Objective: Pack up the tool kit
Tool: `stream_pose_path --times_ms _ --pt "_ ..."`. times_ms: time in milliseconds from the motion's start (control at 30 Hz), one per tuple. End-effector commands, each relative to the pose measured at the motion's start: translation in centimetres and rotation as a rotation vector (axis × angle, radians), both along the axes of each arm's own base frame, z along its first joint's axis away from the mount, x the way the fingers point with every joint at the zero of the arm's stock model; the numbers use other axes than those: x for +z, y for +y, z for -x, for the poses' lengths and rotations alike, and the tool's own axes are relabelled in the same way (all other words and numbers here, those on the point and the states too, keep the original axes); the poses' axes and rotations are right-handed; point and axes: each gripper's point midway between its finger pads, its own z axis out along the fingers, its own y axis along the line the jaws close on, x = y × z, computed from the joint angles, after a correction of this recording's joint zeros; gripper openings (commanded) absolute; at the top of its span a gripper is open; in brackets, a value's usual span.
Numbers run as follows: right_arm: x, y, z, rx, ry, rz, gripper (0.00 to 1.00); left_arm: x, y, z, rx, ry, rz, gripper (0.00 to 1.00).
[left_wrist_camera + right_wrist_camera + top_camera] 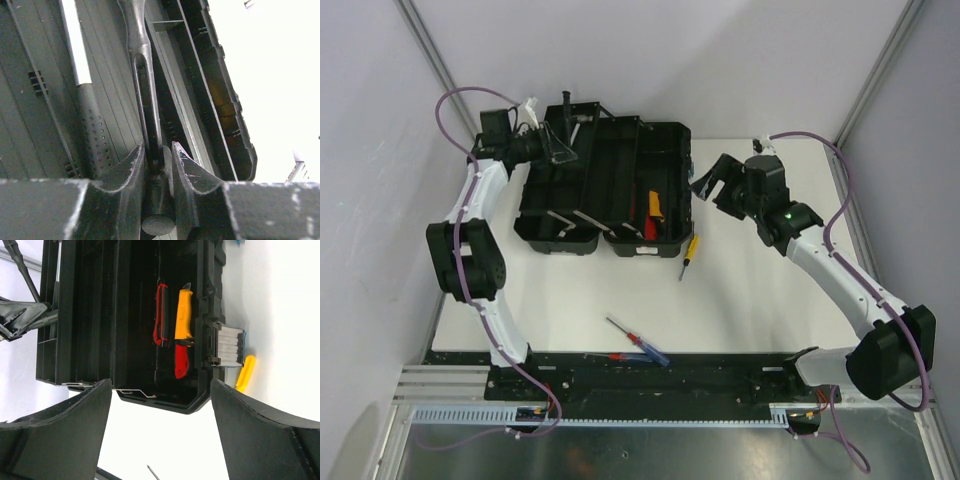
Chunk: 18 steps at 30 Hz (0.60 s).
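The black toolbox stands open at the table's back left, its lid tipped away. My left gripper is over its far left part, shut on a thin black tool that points along the ribbed inside of the box; the left wrist view shows my gripper pinching it. My right gripper is open and empty just right of the box. In the right wrist view the gripper frames the box's corner. A yellow-handled screwdriver lies on the table by the box's front right corner and also shows in the right wrist view.
A red-handled tool and a yellow-and-red tool lie inside the box. A red and a blue screwdriver lie crossed near the table's front edge. Grey walls close in the back and sides.
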Motion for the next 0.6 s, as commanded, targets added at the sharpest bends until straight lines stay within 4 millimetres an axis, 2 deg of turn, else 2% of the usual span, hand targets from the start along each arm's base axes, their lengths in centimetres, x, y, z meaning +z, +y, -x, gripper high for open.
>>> stream_pose_path --times_ms 0,67,133,267,333,433,567 --pt "1.7 0.2 -0.8 -0.005 -0.047 -0.036 0.83 0.8 -1.2 0.0 -0.062 0.005 0.061 0.00" --pt "1.7 0.2 -0.8 -0.007 -0.043 -0.035 0.83 0.3 -1.3 0.2 -0.066 0.020 0.067 0.02" --pt "1.6 0.1 -0.8 -0.008 -0.041 -0.034 0.83 -0.2 -1.5 0.5 -0.072 0.034 0.070 0.11" --pt "1.5 0.1 -0.8 -0.009 -0.040 -0.034 0.83 -1.0 -1.2 0.8 -0.038 0.046 0.036 0.49" --pt "1.5 0.1 -0.9 -0.009 -0.041 -0.034 0.83 -1.0 -0.7 0.7 0.004 0.041 0.006 0.61" --pt "1.6 0.1 -0.9 -0.009 -0.043 -0.037 0.82 -0.2 0.4 0.3 0.075 0.017 -0.041 0.73" --pt "1.7 0.5 -0.6 0.014 -0.038 -0.046 0.82 1.6 2.0 -0.3 0.182 -0.020 -0.093 0.81"
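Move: The left hand already holds the hammer by its head end over the left tray; the floor it goes to lies almost straight below, about 6 cm down and 1 cm to the right. A silver-bladed tool lies there some 3 cm ahead, level sideways and 6 cm down. The middle tray is about 10 cm to the right and 2 back, also lower. From the idle right hand, that left-tray spot lies roughly 28 cm left, 8 ahead and 8 down. The left fingers let go of the hammer's head, opening from a narrow grip to wide apart over the left tray. The hand otherwise nearly stays put: a drift of about 1 cm to the right, a dip of about 1 cm as the fingers part, then a slight rise back, the wrist barely turning. ##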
